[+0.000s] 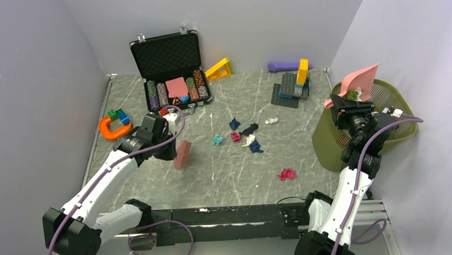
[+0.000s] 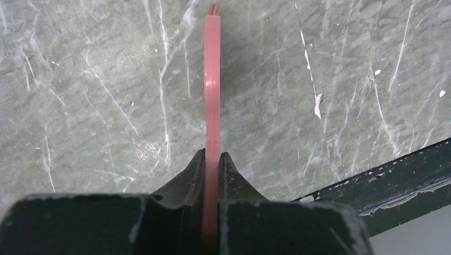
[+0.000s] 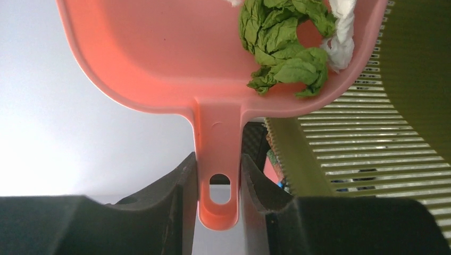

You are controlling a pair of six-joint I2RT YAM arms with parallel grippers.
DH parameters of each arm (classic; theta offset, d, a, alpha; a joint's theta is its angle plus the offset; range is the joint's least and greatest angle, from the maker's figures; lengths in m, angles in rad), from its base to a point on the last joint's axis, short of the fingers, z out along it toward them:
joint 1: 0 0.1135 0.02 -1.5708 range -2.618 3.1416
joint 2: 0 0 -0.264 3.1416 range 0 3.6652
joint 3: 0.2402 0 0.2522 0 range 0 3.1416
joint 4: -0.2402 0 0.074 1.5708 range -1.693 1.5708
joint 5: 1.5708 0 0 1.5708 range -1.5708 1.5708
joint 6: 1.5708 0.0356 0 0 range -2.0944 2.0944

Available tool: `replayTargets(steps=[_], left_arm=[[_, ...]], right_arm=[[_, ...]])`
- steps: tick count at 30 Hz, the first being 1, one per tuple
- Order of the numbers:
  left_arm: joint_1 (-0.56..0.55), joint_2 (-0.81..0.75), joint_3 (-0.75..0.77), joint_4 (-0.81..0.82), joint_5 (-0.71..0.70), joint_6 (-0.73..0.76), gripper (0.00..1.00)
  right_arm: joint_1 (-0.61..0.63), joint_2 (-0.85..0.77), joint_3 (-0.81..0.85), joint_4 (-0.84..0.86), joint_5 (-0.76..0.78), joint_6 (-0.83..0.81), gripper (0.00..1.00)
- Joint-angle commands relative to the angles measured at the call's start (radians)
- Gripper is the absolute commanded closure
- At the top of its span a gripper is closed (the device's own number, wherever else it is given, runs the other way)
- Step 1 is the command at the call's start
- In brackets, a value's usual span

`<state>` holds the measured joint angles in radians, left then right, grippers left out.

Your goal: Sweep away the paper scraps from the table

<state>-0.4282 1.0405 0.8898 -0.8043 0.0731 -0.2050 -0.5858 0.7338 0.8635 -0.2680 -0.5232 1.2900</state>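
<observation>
Several paper scraps lie mid-table (image 1: pixel 157 186): navy (image 1: pixel 234 124), black (image 1: pixel 249 128), white (image 1: pixel 272 121), teal (image 1: pixel 217 139), magenta (image 1: pixel 235 136), another navy (image 1: pixel 255 147) and a magenta one apart (image 1: pixel 286 173). My left gripper (image 1: pixel 169 145) is shut on a pink brush (image 1: pixel 182 154), seen edge-on in the left wrist view (image 2: pixel 211 79), held left of the scraps. My right gripper (image 1: pixel 348 109) is shut on the handle of a pink dustpan (image 1: pixel 359 82), raised and tilted over the green bin (image 1: pixel 382 127). In the right wrist view the dustpan (image 3: pixel 159 53) holds green (image 3: pixel 282 48) and white (image 3: pixel 340 32) scraps.
An open black case (image 1: pixel 170 67) of poker chips stands at the back left. An orange horseshoe with bricks (image 1: pixel 113 126) lies at far left. A yellow wedge (image 1: pixel 219 69), purple cylinder (image 1: pixel 281 66) and brick tower on dark plates (image 1: pixel 293 85) sit at the back.
</observation>
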Motion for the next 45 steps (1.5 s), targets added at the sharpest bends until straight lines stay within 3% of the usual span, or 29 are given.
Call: replayTargets(steps=[1,6,10,18,22,30,35,37,41,45], left_arm=[[-0.011,0.006,-0.003,0.043,-0.012,-0.005,1.0],[-0.018,0.016,-0.002,0.04,-0.019,-0.006,1.0],[-0.021,0.019,-0.002,0.038,-0.027,-0.005,1.0],[-0.025,0.01,-0.001,0.035,-0.046,-0.009,1.0],[-0.028,0.0,-0.001,0.036,-0.049,-0.011,1.0],[-0.028,-0.065,-0.003,0.048,-0.047,-0.001,1.0],[-0.029,-0.134,-0.008,0.062,-0.067,-0.004,1.0],[-0.028,-0.155,-0.01,0.068,-0.07,-0.018,1.0],[-0.028,-0.174,0.004,0.055,-0.139,-0.061,1.0],[-0.029,-0.207,0.01,0.058,-0.184,-0.096,1.0]], right_arm=[[-0.009,-0.017,-0.034,0.217,-0.009,0.148,1.0],[-0.009,0.043,-0.033,0.453,-0.053,0.283,1.0],[-0.008,0.047,-0.042,0.544,-0.059,0.294,1.0],[-0.01,0.032,-0.211,0.93,-0.057,0.398,1.0],[-0.009,0.047,-0.173,0.978,-0.085,0.362,1.0],[0.006,0.065,0.04,0.633,-0.178,0.048,1.0],[0.101,0.101,0.142,0.406,-0.152,-0.166,1.0],[0.19,0.139,0.201,0.267,-0.081,-0.292,1.0],[0.489,0.277,0.391,-0.075,0.193,-0.569,1.0],[0.665,0.378,0.41,-0.185,0.307,-0.633,1.0]])
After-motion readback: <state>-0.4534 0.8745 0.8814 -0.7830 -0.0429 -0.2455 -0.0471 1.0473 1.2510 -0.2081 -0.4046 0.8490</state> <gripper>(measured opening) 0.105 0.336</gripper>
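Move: The green bin that the right hand's dustpan is emptied into has its middle about 10 cm to that hand's right, 4 cm back and some 20 cm below. The brick plates lie roughly 15 cm ahead, 9 cm left; the white scrap 4 cm ahead, 17 cm left; the bright pink scrap 16 cm back, 13 cm left, all some 33 cm down. From the left hand the bin is about 60 cm right, 3 cm ahead, near level. The dustpan, with green and white scraps still on it, is shaken at the bin by the right hand, which bobs up and tips the fingers upward nearly 30 degrees. About 12 cm up, it then swings quickly left and forward, away from the bin, turning counter-clockwise and rolling left-side-down while sinking a little, keeping its grip on the handle. Late on, the left hand lifts the held brush 3 to 4 cm. ##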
